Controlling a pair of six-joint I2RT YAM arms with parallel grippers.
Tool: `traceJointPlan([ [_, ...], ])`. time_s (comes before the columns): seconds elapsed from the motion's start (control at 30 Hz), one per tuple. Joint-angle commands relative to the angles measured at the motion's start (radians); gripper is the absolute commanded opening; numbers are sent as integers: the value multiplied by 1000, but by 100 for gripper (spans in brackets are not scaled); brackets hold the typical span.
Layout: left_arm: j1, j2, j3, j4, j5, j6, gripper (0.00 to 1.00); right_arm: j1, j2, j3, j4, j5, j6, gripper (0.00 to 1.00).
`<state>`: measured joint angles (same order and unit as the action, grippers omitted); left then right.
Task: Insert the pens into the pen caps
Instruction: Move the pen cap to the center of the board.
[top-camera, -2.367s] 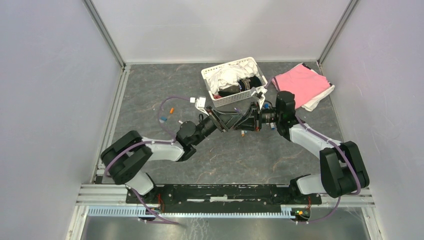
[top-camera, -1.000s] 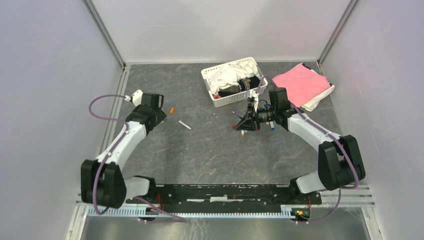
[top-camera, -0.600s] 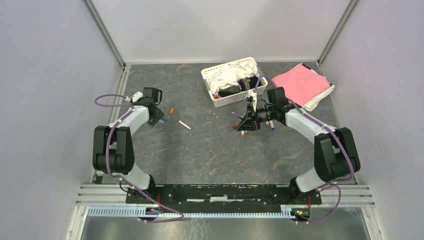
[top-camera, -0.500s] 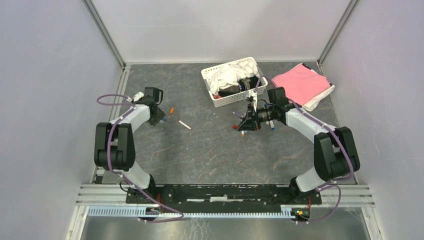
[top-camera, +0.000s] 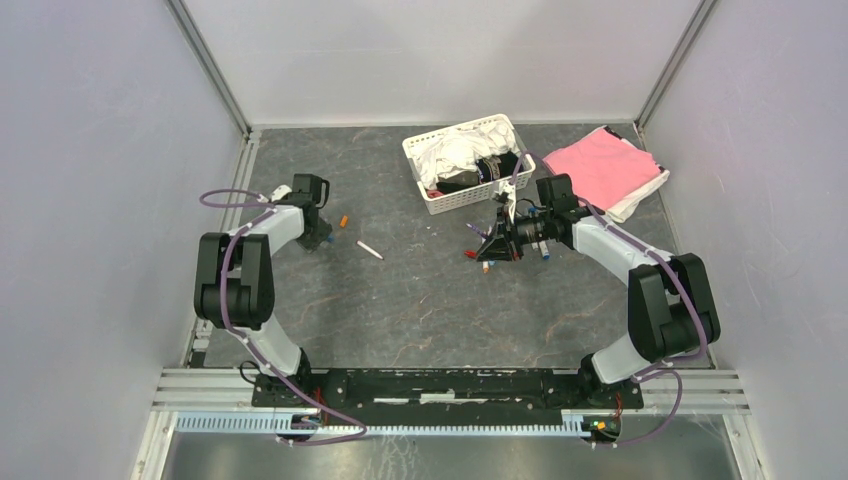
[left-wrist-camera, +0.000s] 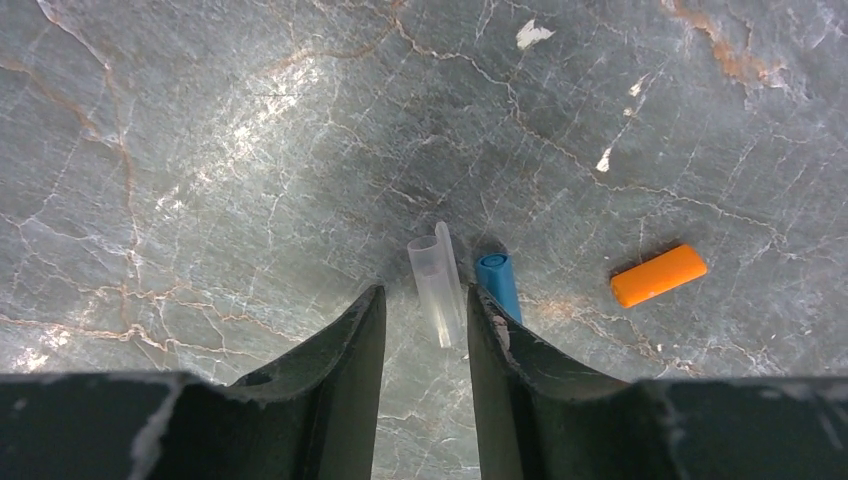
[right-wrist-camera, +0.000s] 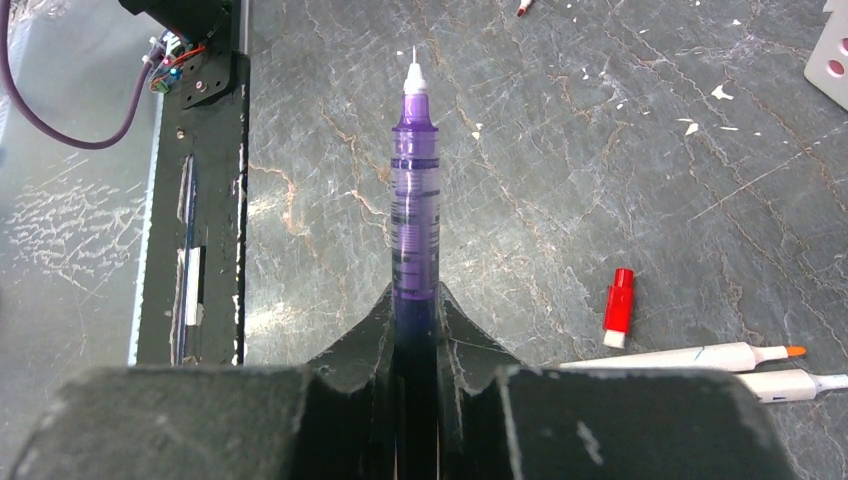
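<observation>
In the left wrist view a clear pen cap (left-wrist-camera: 436, 285) lies on the table between the tips of my left gripper (left-wrist-camera: 424, 292), which is open and low over it. A blue cap (left-wrist-camera: 499, 283) lies just outside the right finger. An orange cap (left-wrist-camera: 658, 275) sits further right. My right gripper (right-wrist-camera: 415, 292) is shut on a purple pen (right-wrist-camera: 414, 200) with its bare tip pointing away from the jaws. A red cap (right-wrist-camera: 619, 306) and two white pens (right-wrist-camera: 690, 357) lie on the table beside it. One more pen (top-camera: 369, 250) lies mid-table, between the arms.
A white basket (top-camera: 510, 133) holding white and dark cloths stands at the back, close behind the right gripper (top-camera: 487, 243). A pink cloth (top-camera: 603, 170) lies at the back right. The left gripper (top-camera: 318, 238) is near the left wall rail.
The left arm left the right gripper at the middle, swung to the far left and came down over the caps. The right arm stayed put with the purple pen.
</observation>
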<state>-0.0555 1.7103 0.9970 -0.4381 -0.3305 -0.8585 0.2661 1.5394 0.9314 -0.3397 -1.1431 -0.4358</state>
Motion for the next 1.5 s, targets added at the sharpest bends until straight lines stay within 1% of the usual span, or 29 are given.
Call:
traceJointPlan([
  [0.0,5,16,34,29,-2,-42,42,-6,2,35,-7,-30,-21,0],
  [0.17,5,26,31,18,-8,-36,40,-5,1,35,-7,-35,-23,0],
  [0.37,6,21,15,-20,-17,-12,32,-7,-4,35,-9,-46,-23,0],
  [0.53,6,9,-16,-48,-22,5,22,-7,-16,34,-9,-54,-24,0],
  [0.63,4,-8,-34,-60,-14,13,19,-6,-23,29,-4,-62,-23,0],
  [0.83,2,-92,-91,-71,42,40,13,0,-27,12,4,-93,-33,0],
  [0.97,2,-184,-153,-56,103,61,7,39,-59,23,-70,-102,-168,0],
  [1.17,-9,-312,-236,-48,156,89,2,65,-96,17,-59,-99,-173,0],
  [1.33,-66,-356,-255,-45,196,156,2,65,-121,11,-47,-100,-164,0],
  [1.47,-185,-330,-241,-74,138,181,2,65,-137,7,-42,-98,-158,0],
])
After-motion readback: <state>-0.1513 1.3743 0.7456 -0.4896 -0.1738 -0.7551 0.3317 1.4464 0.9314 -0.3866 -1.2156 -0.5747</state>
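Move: The clear pen cap lies right between the left gripper's open fingers, about 1 cm below the hand point. Just to its right, some 3 cm over and 1 cm farther out, is the blue cap; the orange cap is about 7 cm right and 6 cm ahead, the red-tipped pen about 15 cm right and 3 cm back. From the right hand, the clear cap is roughly 50 cm left, 5 cm ahead and 12 cm lower. Close the left gripper on the clear cap where it stands, pinching it from both sides, then draw it back about 7.5 cm and swing it right some 5 cm, rising slightly, away from the blue and orange caps, turning roughly 15 degrees clockwise. Keep the purple pen gripped in the right hand while easing it up and back some 3 cm each, with a little left. ##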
